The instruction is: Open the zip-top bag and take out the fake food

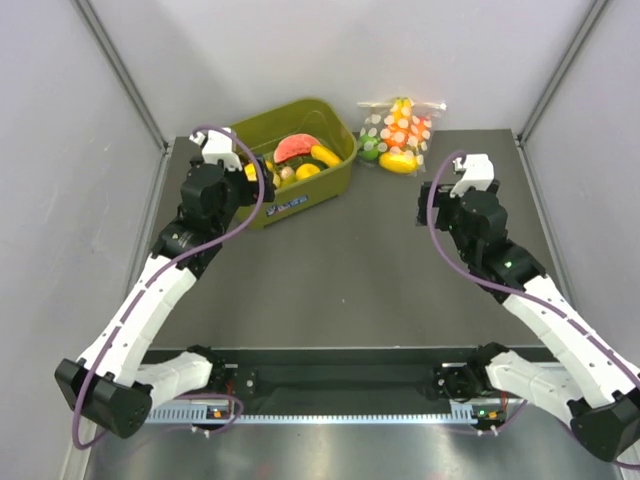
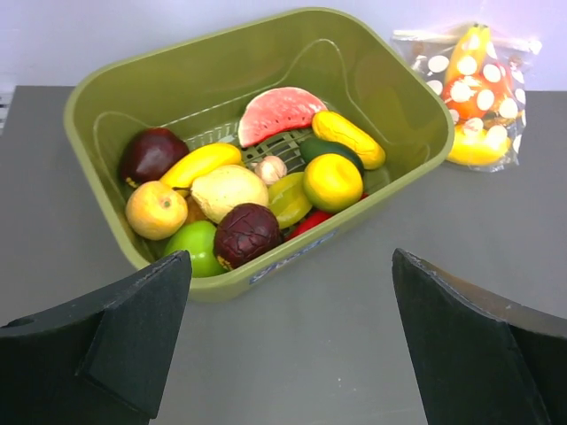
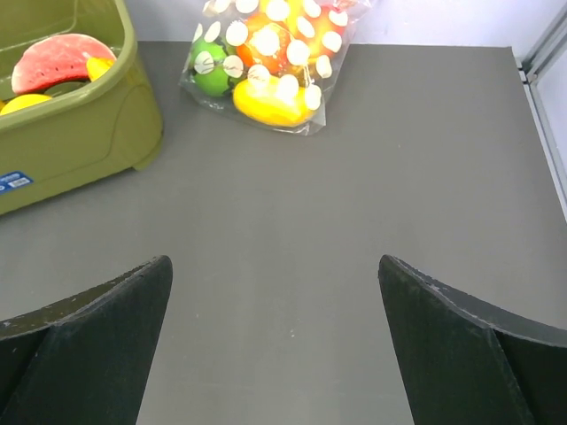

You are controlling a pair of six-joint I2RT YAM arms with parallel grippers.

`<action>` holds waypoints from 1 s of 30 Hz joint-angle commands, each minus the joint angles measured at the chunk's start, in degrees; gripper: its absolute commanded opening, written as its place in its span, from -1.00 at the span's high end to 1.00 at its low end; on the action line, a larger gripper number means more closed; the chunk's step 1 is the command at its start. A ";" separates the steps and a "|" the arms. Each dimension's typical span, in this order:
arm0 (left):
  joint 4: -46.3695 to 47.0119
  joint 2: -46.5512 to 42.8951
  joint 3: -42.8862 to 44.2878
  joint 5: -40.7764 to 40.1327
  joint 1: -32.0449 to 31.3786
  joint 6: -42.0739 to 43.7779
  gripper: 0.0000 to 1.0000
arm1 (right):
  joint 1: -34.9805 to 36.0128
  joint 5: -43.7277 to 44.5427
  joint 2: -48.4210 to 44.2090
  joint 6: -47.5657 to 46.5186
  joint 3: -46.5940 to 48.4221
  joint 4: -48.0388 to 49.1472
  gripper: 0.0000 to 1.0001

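Observation:
The zip-top bag (image 1: 398, 132) lies shut at the far edge of the dark table, right of centre, its zip strip towards the back wall. Through its dotted plastic I see the fake food: a yellow banana bunch (image 3: 266, 104), a round green piece (image 3: 211, 80), an orange piece (image 3: 266, 44) and a red piece (image 1: 421, 128). My left gripper (image 2: 291, 258) hovers open just in front of the olive-green tub, and the bag (image 2: 474, 97) lies off to its far right. My right gripper (image 3: 275, 262) stands open over bare table, a good way short of the bag (image 3: 270, 62). Neither gripper touches anything.
The olive-green tub (image 1: 300, 200) stands at the back left, close beside the bag. It holds several toy fruits, among them a pink watermelon slice (image 2: 279, 111) and a dark purple fruit (image 2: 246, 233). Grey walls close in the table on three sides.

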 commanded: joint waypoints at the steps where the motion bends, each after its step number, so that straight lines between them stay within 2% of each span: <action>1: 0.55 -2.47 -1.22 -3.09 -0.20 -0.60 -0.98 | -1.81 -2.11 1.32 1.46 2.11 2.92 -0.99; 5: -0.24 -3.43 -2.62 -1.52 -0.11 0.98 -0.98 | -4.53 -6.68 5.18 2.34 3.87 4.14 -0.99; 10: -2.09 -4.31 -3.77 2.87 -0.11 3.78 -0.98 | -12.61 -18.09 12.12 5.23 6.24 10.37 -0.99; 15: -1.73 -5.72 -5.53 7.10 -0.20 4.32 -0.98 | -21.05 -29.87 25.82 9.10 11.68 14.87 -1.00; 19: -0.95 -7.48 -6.23 9.12 -0.11 3.27 -0.98 | -23.60 -33.05 37.77 9.81 21.78 18.12 -0.99; 22: -0.42 -8.53 -6.76 10.00 -0.11 3.97 -0.98 | -24.75 -34.46 50.93 10.68 30.92 17.07 -0.99; 30: -0.77 -8.80 -7.11 9.30 -0.20 4.41 -0.98 | -25.54 -37.36 72.06 12.44 52.27 15.49 -0.99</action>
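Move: The zip-top bag lies about 39 cm ahead of the right hand, roughly 5 cm to its left and some 25 cm below, at the far edge of the table. The green bin's middle is about 31 cm to the left of the bag and 5 cm nearer, with the watermelon slice inside it some 30 cm left of the bag and 3 cm nearer. From the left hand the bag is about 34 cm ahead, 41 cm to the right and 30 cm down. Forward and down in one quickening sweep, the right hand goes about 29 cm out and 12 cm lower towards the zip-top bag, fingers kept wide open. On the way it rolls its left side up some 20 degrees and tips its fingers downward. The left hand, also open and empty, draws back about 4 cm from the bin, sinking a little and turning slightly clockwise. ##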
